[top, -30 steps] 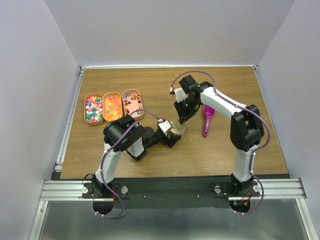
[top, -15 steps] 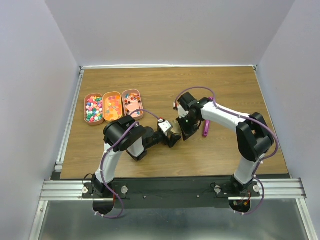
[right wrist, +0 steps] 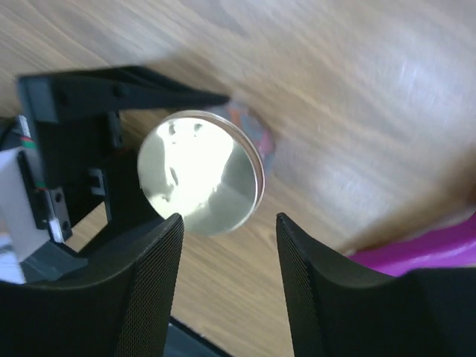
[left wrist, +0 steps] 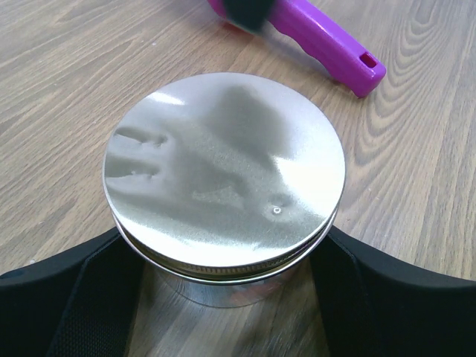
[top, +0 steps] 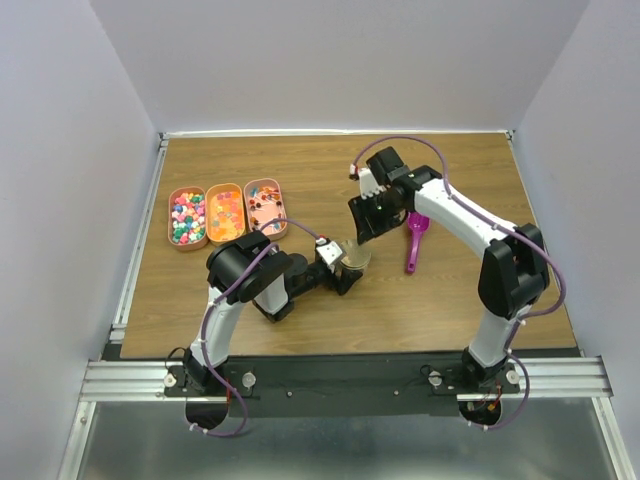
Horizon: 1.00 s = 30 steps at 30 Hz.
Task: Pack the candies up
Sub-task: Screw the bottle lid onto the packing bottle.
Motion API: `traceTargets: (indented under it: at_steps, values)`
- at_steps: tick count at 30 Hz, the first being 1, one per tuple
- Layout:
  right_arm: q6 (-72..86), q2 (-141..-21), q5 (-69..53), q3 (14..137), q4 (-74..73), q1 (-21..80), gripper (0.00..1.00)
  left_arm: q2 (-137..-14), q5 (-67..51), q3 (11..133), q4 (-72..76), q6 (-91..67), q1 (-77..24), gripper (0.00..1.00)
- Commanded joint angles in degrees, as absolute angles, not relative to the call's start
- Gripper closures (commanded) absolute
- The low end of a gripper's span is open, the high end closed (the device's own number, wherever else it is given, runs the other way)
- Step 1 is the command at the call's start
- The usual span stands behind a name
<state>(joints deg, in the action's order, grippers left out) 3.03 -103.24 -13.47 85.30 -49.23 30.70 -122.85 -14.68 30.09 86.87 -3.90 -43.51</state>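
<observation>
A glass jar (top: 354,257) with a flat silver lid (left wrist: 223,171) stands on the wooden table near the middle. My left gripper (top: 347,266) lies low on the table, its black fingers (left wrist: 74,290) pressed on both sides of the jar. Coloured candies (right wrist: 256,130) show faintly through the jar's wall under the lid. More candies (top: 187,218) fill three peach trays at the left. Raised above and behind the jar, my right gripper (top: 368,222) is open with nothing between its fingers (right wrist: 149,282).
A magenta scoop (top: 415,238) lies on the table just right of the jar, close under the right arm. The three oblong trays (top: 225,190) stand side by side at the left, behind the left arm's elbow.
My right gripper dropped onto the jar's lid and closed, then rose up and back from it and opened. The left gripper and the jar have not moved.
</observation>
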Motion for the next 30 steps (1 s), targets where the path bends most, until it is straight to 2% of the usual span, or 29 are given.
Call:
traceTargets:
  at_steps: [1,6,12,16,18,30]
  values:
    - [-6.3,-107.8,-19.4,90.5,-50.4,31.1,0.39,-126.3,-15.2,27.6,114.5,-5.5,-43.6,0.26]
    - [-10.3,-112.5,-20.7,95.1,-52.8,31.1,0.39,-126.4,-15.3,27.7,114.6,-5.5,-43.4,0.26]
    - [-11.1,-115.8,-20.4,96.5,-54.0,31.1,0.47,-126.4,-15.6,27.8,114.6,-5.6,-43.4,0.26]
    - [-11.1,-116.2,-20.6,96.5,-54.3,31.1,0.56,-126.3,-15.6,27.7,114.6,-5.7,-43.4,0.26]
    - [-11.1,-116.3,-21.2,96.2,-54.6,31.1,0.62,-126.3,-15.3,27.9,114.6,-5.8,-43.5,0.26]
    - [-5.5,-111.5,-21.4,86.0,-53.8,31.4,0.71,-126.4,-14.3,28.7,113.3,-6.8,-43.3,0.27]
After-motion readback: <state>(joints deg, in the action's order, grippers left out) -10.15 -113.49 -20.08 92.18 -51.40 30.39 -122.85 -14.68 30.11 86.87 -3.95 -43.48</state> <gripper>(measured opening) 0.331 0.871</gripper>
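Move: The bottle lid lies about 4 cm to the right hand's left, level with it front to back and roughly 4 cm lower, sitting on the bottle some 8 cm below that hand. The purple scoop is on the table about 11 cm to its right and 6 cm farther out; the pink box is some 25 cm left and 14 cm ahead. From the left hand, already around the bottle, the lid is about 4 cm up, 1 cm ahead and 1 cm right. The right fingertips come down onto the far-right edge of the lid and narrow from over half open to about a third, straddling the rim. The hand gets there in an arc, about 2 cm forward and left with a slight lift, then some 4 cm down, turning roughly 15 degrees counter-clockwise. The left hand stays put and keeps its hold around the bottle. ##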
